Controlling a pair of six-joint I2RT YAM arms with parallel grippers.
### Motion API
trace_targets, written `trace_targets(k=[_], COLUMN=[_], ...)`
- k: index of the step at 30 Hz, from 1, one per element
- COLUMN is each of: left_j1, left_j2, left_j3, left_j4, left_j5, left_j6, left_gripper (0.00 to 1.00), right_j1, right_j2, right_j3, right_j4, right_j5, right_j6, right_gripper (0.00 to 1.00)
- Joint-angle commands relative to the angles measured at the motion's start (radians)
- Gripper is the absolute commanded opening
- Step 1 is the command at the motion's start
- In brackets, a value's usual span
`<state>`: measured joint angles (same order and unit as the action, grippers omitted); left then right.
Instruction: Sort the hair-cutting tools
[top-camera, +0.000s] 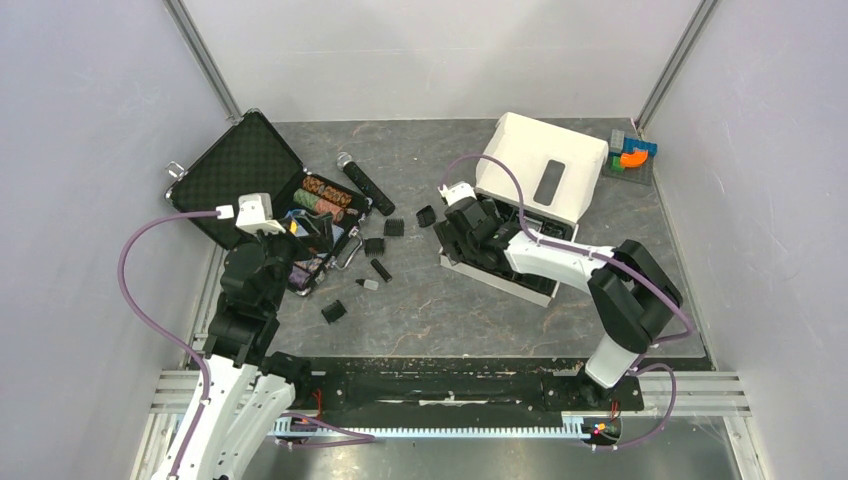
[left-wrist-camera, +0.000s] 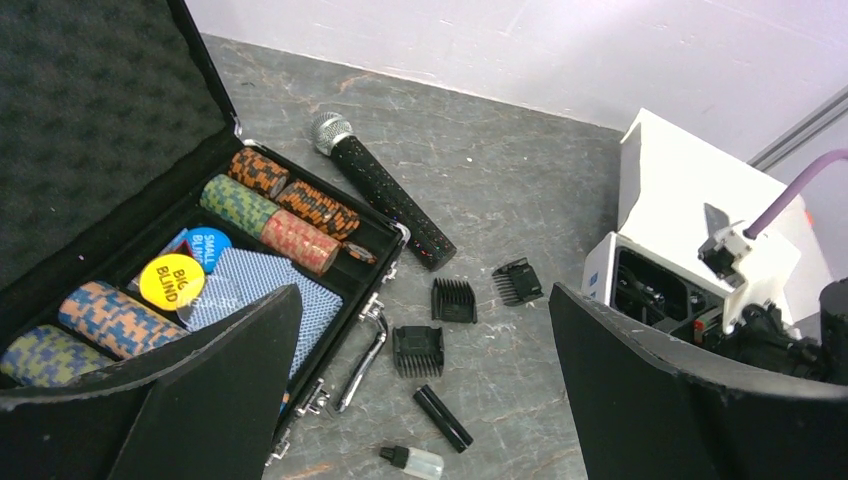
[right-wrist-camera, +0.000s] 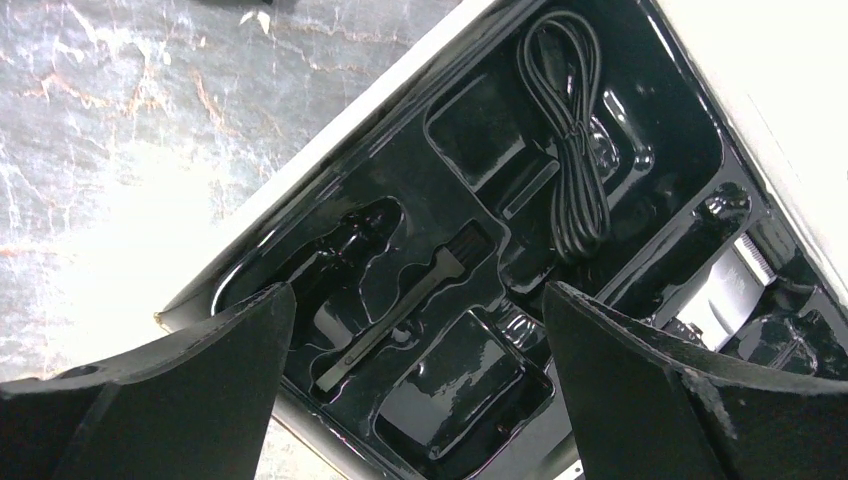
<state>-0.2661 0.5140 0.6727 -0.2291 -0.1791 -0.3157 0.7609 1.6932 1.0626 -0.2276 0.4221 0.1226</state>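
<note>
Three black comb attachments (left-wrist-camera: 454, 300) (left-wrist-camera: 518, 281) (left-wrist-camera: 418, 351) lie on the grey table, right of the poker case. A fourth comb (top-camera: 333, 312) lies nearer the arms. My left gripper (left-wrist-camera: 424, 290) hovers open above the poker case, holding nothing. My right gripper (right-wrist-camera: 418, 290) is open and empty over the black moulded tray (right-wrist-camera: 640, 100) of the white box (top-camera: 545, 165). In the tray are a coiled cable (right-wrist-camera: 570, 130), a small brush (right-wrist-camera: 410, 305) and the clipper's silver head (right-wrist-camera: 735, 285), part hidden by my finger.
An open black case (left-wrist-camera: 90, 130) with coloured poker chips (left-wrist-camera: 300, 215) and cards is at left. A microphone (left-wrist-camera: 385, 195) lies beside it. A short black tube (left-wrist-camera: 443, 418) and a small clear bottle (left-wrist-camera: 413, 461) lie near the combs. Coloured blocks (top-camera: 632, 153) sit back right.
</note>
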Motion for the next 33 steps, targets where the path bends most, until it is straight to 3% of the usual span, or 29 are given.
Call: trace_targets(k=[1, 11, 14, 18, 21, 27, 33], left_j1=[-0.005, -0.006, -0.005, -0.012, -0.04, -0.172, -0.3], left_j2=[-0.001, 0.204, 0.281, 0.387, 0.433, 0.531, 0.639], left_j3=[-0.005, 0.091, 0.099, 0.128, 0.139, 0.161, 0.171], left_j4=[0.027, -0.217, -0.262, -0.351, -0.386, -0.419, -0.422], left_j5=[0.004, 0.173, 0.26, 0.256, 0.209, 0.063, -0.073], left_j6=[-0.089, -0.283, -0.342, -0.397, -0.415, -0.452, -0.543], left_gripper=[1.0, 1.0, 1.0, 1.0, 1.0, 1.0, 0.96], right_j1=[0.032, 0.073, 0.073, 0.049, -0.039, -0.328, -0.455], right_j2=[-0.062, -0.243, -0.322, -0.424, -0.498, -0.683, -0.793], right_j3=[-0.062, -0.195, -0.199, -0.202, -0.231, -0.403, -0.521], right_j4=[-0.073, -0.141, -0.125, -0.109, -0.095, -0.025, 0.045], right_j5=[-0.03, -0.103, -0.067, 0.027, 0.035, -0.07, -0.109], right_j6=[0.005, 0.008, -0.011, -0.046, -0.042, 0.05, 0.08], right_gripper=[0.98, 0.98, 0.98, 0.98, 0.98, 0.99, 0.99])
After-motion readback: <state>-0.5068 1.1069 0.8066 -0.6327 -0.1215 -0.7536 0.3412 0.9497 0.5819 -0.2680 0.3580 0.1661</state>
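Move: The right hand's open fingers are at the near-left part of the hair-tool box, whose middle lies about 8 cm to the right, 1 cm back and 3 cm below. In the box, the clipper lies some 11 cm right and 2 cm back; outside it, a guard comb is 8 cm left, 5 cm ahead. From the high left hand the black stick is roughly 11 cm right, 2 cm ahead, 24 cm down; the oil bottle is 8 cm right, 1 cm back. With fingers open and pressed into the near-left part of the box, the right hand drags that end back about 7.5 cm, then comes free, rises some 8 cm and swings right about 16 cm, turning some 30 degrees clockwise and starting to sink over the box's right wall. Meanwhile the left hand, fingers still open, drops about 17 cm and goes 9 cm right towards the stick and bottle, tipping down some 50 degrees. ##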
